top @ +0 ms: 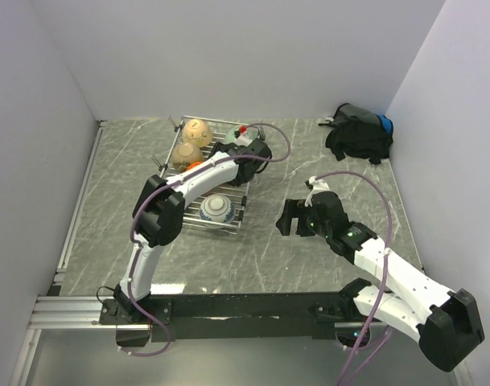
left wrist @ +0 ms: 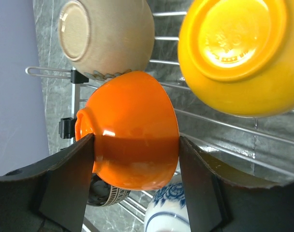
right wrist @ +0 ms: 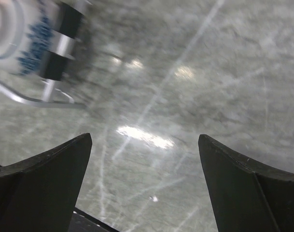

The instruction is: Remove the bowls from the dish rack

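Note:
The wire dish rack [top: 238,219] lies left of centre on the marble table. My left gripper [left wrist: 136,145] is shut on an orange bowl [left wrist: 132,116] over the rack, one finger at its foot and one at its rim. Around it I see a tan bowl [left wrist: 105,38], a yellow bowl [left wrist: 238,53], a white bowl with blue pattern [left wrist: 168,210] and a dark patterned bowl [left wrist: 101,193]. From above, two tan bowls [top: 196,129] [top: 187,154] and the white-and-blue bowl [top: 216,209] show in the rack. My right gripper [right wrist: 144,145] [top: 289,217] hangs open over bare table, right of the rack.
A black bag [top: 359,133] lies at the back right near the wall. White walls close in the table on three sides, and a metal rail [top: 76,209] runs along the left edge. The rack's corner [right wrist: 45,94] shows at the right wrist view's upper left.

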Tool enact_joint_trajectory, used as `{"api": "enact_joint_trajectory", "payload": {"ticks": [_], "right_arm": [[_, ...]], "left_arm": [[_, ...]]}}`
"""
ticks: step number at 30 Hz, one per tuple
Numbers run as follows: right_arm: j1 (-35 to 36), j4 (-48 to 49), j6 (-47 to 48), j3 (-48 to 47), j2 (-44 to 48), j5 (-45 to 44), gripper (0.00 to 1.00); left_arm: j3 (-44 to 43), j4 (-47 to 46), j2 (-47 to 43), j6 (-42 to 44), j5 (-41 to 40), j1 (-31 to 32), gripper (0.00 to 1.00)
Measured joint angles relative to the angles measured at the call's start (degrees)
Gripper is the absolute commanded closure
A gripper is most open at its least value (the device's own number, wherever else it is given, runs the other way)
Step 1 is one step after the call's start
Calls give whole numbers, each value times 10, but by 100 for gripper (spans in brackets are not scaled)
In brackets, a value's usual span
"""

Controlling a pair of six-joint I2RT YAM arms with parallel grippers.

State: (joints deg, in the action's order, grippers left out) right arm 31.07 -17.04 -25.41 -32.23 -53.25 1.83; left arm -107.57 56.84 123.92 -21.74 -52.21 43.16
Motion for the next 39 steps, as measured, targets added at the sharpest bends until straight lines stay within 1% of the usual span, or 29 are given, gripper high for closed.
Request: {"api": "enact_joint_trajectory", "payload": {"ticks": [4,9,12,16,20,21,24,27,33,39], "right_arm": [[0,50,3,4,19,29,0],[0,180,19,42,43,80,0],[0,250,26,53,35,98,0],[0,334,32,46,-11,137,0],[0,454,20,46,-66,179,0],[0,470,18,46,-73,184,0],[-1,560,1,42,-123,219,0],[-1,625,-16,28,-175,246,0],[-1,700,-26,-43,-263,285,0],[-1,733,-27,-125,-332,321,0]], "left_arm": [[0,-6,-26,0,11,-1,65],[-13,-9,-49,0,38,-7,66],[-22,-13,-60,-2,63,-12,66],[-23,-20,-93,-5,101,-20,66],[-22,-33,-137,-19,146,-31,69],[-18,-41,-152,-23,161,-36,69],[8,-70,-199,-41,203,-54,68],[43,-95,-249,-62,244,-73,67],[94,-143,-308,-106,316,-81,69],[141,-186,-342,-152,378,-82,70]]}}
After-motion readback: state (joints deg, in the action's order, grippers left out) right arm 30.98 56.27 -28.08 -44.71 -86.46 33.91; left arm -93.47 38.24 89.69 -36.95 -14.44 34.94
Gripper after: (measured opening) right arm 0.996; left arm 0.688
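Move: The orange bowl, already clamped in the left gripper just above the rack, is bound for the open right gripper, some 15 cm back and 24 cm to the right, about level. From the left hand, the yellow bowl lies 4 cm ahead and 9 cm right, the beige bowl 6 cm ahead and 4 cm left, both about 7 cm lower. From the right hand the orange bowl is 15 cm ahead and 24 cm left, level, and the blue-and-white bowl 5 cm ahead, 20 cm left and 6 cm lower. The orange bowl goes up about 16 cm above the rack in the left gripper's unchanged grip, easing a little back and right near the end while that hand rolls nearly 60 degrees, left side down. Meanwhile the wide-open right gripper climbs as much, sweeps left and somewhat forward to close in on the bowl, its fingers swinging up from slanting down to roughly level, pointing left. ##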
